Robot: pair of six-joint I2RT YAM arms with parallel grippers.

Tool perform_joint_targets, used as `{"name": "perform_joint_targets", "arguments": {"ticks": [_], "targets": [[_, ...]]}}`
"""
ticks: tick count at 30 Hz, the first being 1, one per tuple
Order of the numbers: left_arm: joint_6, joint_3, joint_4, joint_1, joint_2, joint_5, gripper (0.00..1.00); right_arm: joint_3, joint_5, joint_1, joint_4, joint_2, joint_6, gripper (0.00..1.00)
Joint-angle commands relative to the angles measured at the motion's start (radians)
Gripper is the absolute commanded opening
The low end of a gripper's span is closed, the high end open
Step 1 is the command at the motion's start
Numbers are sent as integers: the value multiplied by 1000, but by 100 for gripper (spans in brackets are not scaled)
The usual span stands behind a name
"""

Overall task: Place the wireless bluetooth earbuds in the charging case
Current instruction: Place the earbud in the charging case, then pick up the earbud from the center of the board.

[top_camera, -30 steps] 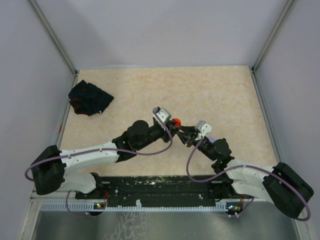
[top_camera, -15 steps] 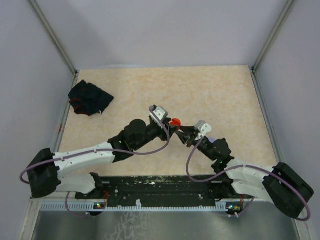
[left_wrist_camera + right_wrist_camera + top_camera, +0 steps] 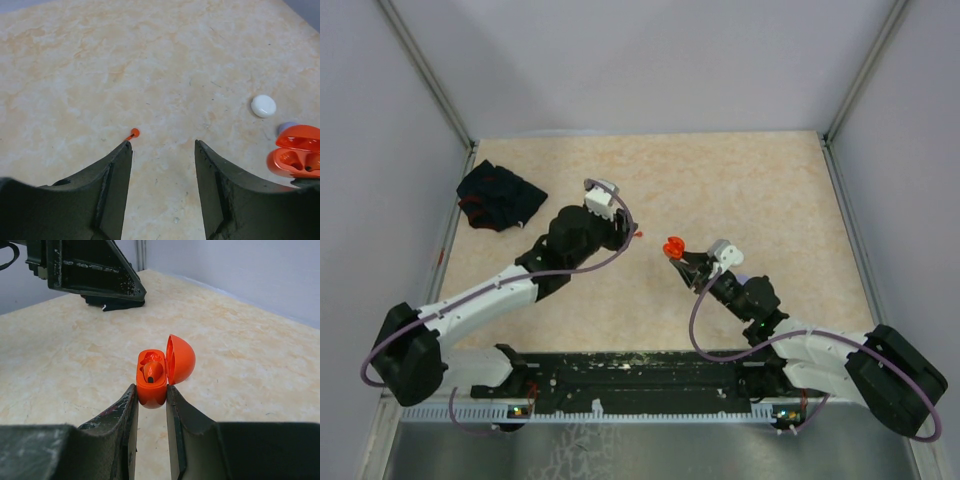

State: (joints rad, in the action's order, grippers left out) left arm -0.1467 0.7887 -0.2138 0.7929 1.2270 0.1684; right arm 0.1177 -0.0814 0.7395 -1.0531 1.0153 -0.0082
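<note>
My right gripper (image 3: 151,390) is shut on the lower half of the orange charging case (image 3: 151,387), held above the table with its lid (image 3: 181,359) hinged open. One red earbud (image 3: 152,371) sits in a socket of the case. In the top view the case (image 3: 672,246) is at mid-table. A second red earbud (image 3: 132,133) lies on the table just beyond my left fingertip (image 3: 125,150). My left gripper (image 3: 162,143) is open with nothing between its fingers, well left of the case (image 3: 296,159). From above, this earbud (image 3: 638,234) lies beside the left gripper (image 3: 626,232).
A white round disc (image 3: 263,106) and a pale purple piece (image 3: 287,127) lie on the table to the right of the case. A black cloth (image 3: 498,197) is bunched at the far left edge. Metal rails border the table on both sides.
My left gripper has pulled away from the case to the left and its jaws have spread. The right gripper still holds the open case in the same place.
</note>
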Motion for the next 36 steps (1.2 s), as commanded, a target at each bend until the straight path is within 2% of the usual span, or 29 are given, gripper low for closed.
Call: {"name": "perform_joint_targets", "arguments": {"ticks": [1, 5, 12, 20, 28, 36], "targets": [[-9, 63, 57, -68, 61, -101, 59, 34, 27, 8, -38, -8, 2, 0], [11, 127, 97, -147, 188, -203, 59, 34, 38, 8, -34, -7, 2, 0], [32, 273, 183, -219, 411, -299, 60, 39, 43, 8, -26, -2, 2, 0], [59, 421, 254, -253, 621, -418, 60, 43, 45, 8, -15, 1, 0, 0], [79, 526, 304, -272, 754, -465, 60, 46, 42, 9, -15, 9, -1, 0], [50, 530, 360, -273, 785, -505, 60, 46, 41, 8, -14, 8, -3, 0]]}}
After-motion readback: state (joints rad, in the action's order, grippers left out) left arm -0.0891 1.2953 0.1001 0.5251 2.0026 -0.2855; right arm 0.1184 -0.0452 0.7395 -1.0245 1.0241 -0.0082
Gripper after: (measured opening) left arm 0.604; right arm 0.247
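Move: The loose red earbud lies on the table about 10 cm ahead of the open left hand, 2 cm to its right and some 22 cm below. The open red charging case, held in the right fingers, is about 6 cm back and 10 cm right of the left hand, at its height. From the right hand the earbud lies roughly 17 cm ahead, 10 cm left and 20 cm below. The open left hand sinks about 18 cm and reaches forward 10 towards the earbud, tipping down some 30 degrees. ##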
